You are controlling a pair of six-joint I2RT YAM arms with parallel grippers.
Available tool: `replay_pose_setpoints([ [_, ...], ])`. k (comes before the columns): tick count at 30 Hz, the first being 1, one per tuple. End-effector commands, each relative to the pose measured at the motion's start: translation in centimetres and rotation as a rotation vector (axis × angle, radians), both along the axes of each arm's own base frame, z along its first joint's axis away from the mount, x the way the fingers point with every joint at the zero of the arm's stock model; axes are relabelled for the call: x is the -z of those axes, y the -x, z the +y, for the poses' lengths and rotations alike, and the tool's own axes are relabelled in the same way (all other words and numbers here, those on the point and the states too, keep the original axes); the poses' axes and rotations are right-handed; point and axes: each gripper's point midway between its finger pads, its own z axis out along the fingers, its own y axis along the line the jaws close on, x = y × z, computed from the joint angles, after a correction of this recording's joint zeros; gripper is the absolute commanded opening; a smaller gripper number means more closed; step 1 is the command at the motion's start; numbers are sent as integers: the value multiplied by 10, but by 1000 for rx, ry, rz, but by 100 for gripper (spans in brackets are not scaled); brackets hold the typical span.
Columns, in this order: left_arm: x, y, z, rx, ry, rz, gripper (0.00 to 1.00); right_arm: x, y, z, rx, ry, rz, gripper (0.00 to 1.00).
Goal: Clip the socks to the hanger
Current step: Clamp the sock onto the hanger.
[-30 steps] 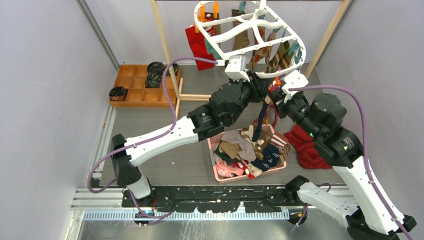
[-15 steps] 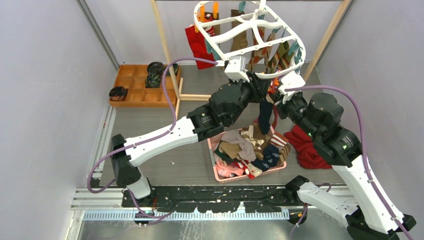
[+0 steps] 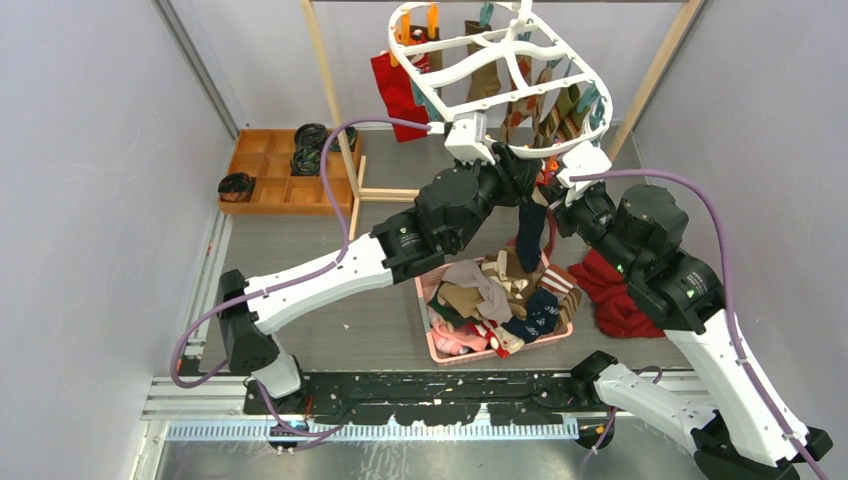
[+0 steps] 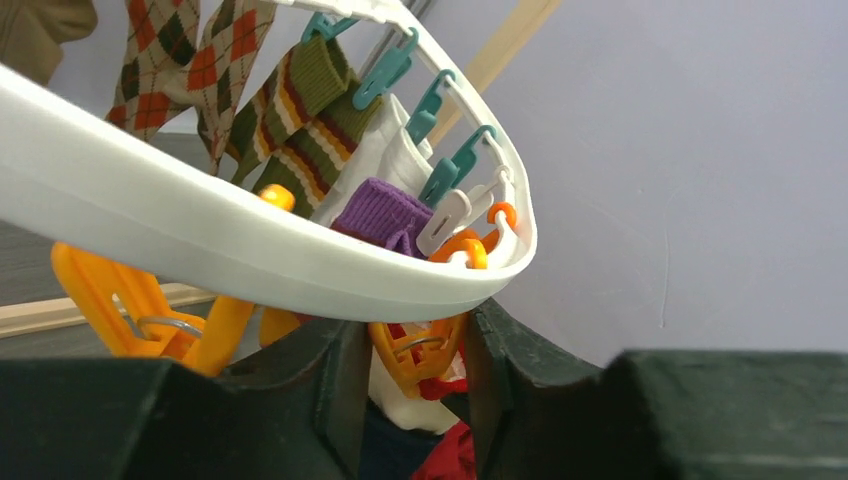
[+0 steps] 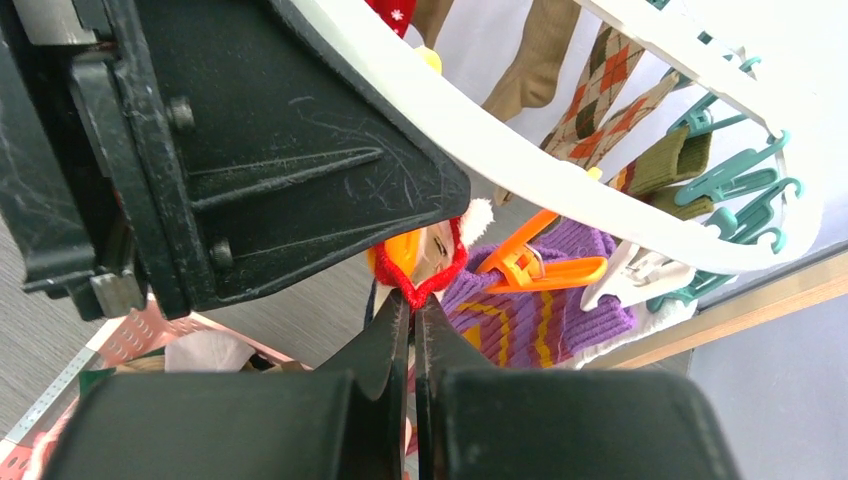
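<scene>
The white hanger (image 4: pixel 200 235) hangs above both wrists, with several socks clipped on: argyle (image 4: pixel 150 60), striped (image 4: pixel 300 120) and purple (image 4: pixel 385 215). My left gripper (image 4: pixel 412 330) sits just under the rim, its jaws closed on an orange clip peg (image 4: pixel 430 365). My right gripper (image 5: pixel 412 305) is shut on the red cuff (image 5: pixel 425 285) of a navy sock (image 3: pixel 528 235). It holds the cuff up at that peg while the sock dangles over the basket. The peg's tip is hidden behind the left fingers.
A pink basket (image 3: pixel 432 345) below the grippers holds a heap of mixed socks (image 3: pixel 500 295). A red cloth (image 3: pixel 610 290) lies to its right. A wooden tray (image 3: pixel 270 185) with black rolls (image 3: pixel 310 150) sits at the back left, beside the wooden rack post (image 3: pixel 335 120).
My right gripper has kept the navy sock's cuff at the peg under the rim. The left wrist shifted slightly left, and its jaws eased a little on the peg.
</scene>
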Motion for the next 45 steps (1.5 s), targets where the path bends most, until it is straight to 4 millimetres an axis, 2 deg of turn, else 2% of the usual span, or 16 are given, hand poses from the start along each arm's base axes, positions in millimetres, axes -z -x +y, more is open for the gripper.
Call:
replay_pose_setpoints([
  [1,-39,5,24,-24,107,-27,42,-27,2,-5,19,-35,-68,1],
  [7,-45,11,31,-12,124,-29,60,-25,2,-5,21,-39,-58,1],
  [12,-49,19,36,21,133,-28,67,-23,5,-5,16,-51,-43,5],
  [18,-49,39,50,91,119,-38,70,-19,17,-3,-23,-61,-12,45],
  [21,-51,54,60,147,101,-62,74,-12,25,-6,-36,-65,22,57],
  [24,-46,70,66,222,47,-83,76,-5,35,-6,-75,-61,51,64],
  [30,-7,113,81,415,-99,-158,80,9,53,-18,-84,-38,114,68],
  [34,40,144,97,553,-213,-186,87,24,65,-25,-81,-14,205,69],
  [36,69,155,102,604,-256,-187,89,38,72,-26,-94,1,284,69],
  [38,90,162,112,621,-261,-190,90,60,82,-24,-123,20,385,69],
  [41,120,170,120,637,-239,-191,91,81,98,-17,-205,30,459,71],
  [45,157,178,126,662,-207,-185,91,122,118,-19,-281,119,553,71],
])
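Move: Between the left hand's fingertips sits the orange clip, with the navy sock's red-and-white cuff about 3 cm below and 2 cm back; the hanger rim runs some 3 cm above and 1 cm ahead. The purple sock's clip is roughly 6 cm to the right and 2 cm ahead, another orange clip 6 cm to the left and 2 cm ahead. For the right hand, pinching that cuff, the orange clip lies about 3 cm above, 1 cm ahead and 1 cm left. Opening first, the left fingers let go of the orange clip and back out to the left, rising about 3 cm, then sweep back and down beside the basket, roughly 17 cm back in all, turning some 35 degrees clockwise. Only after the left has opened does the right hand release the cuff, easing back and slightly right, then down about 8 cm with its fingers tipping downward. ##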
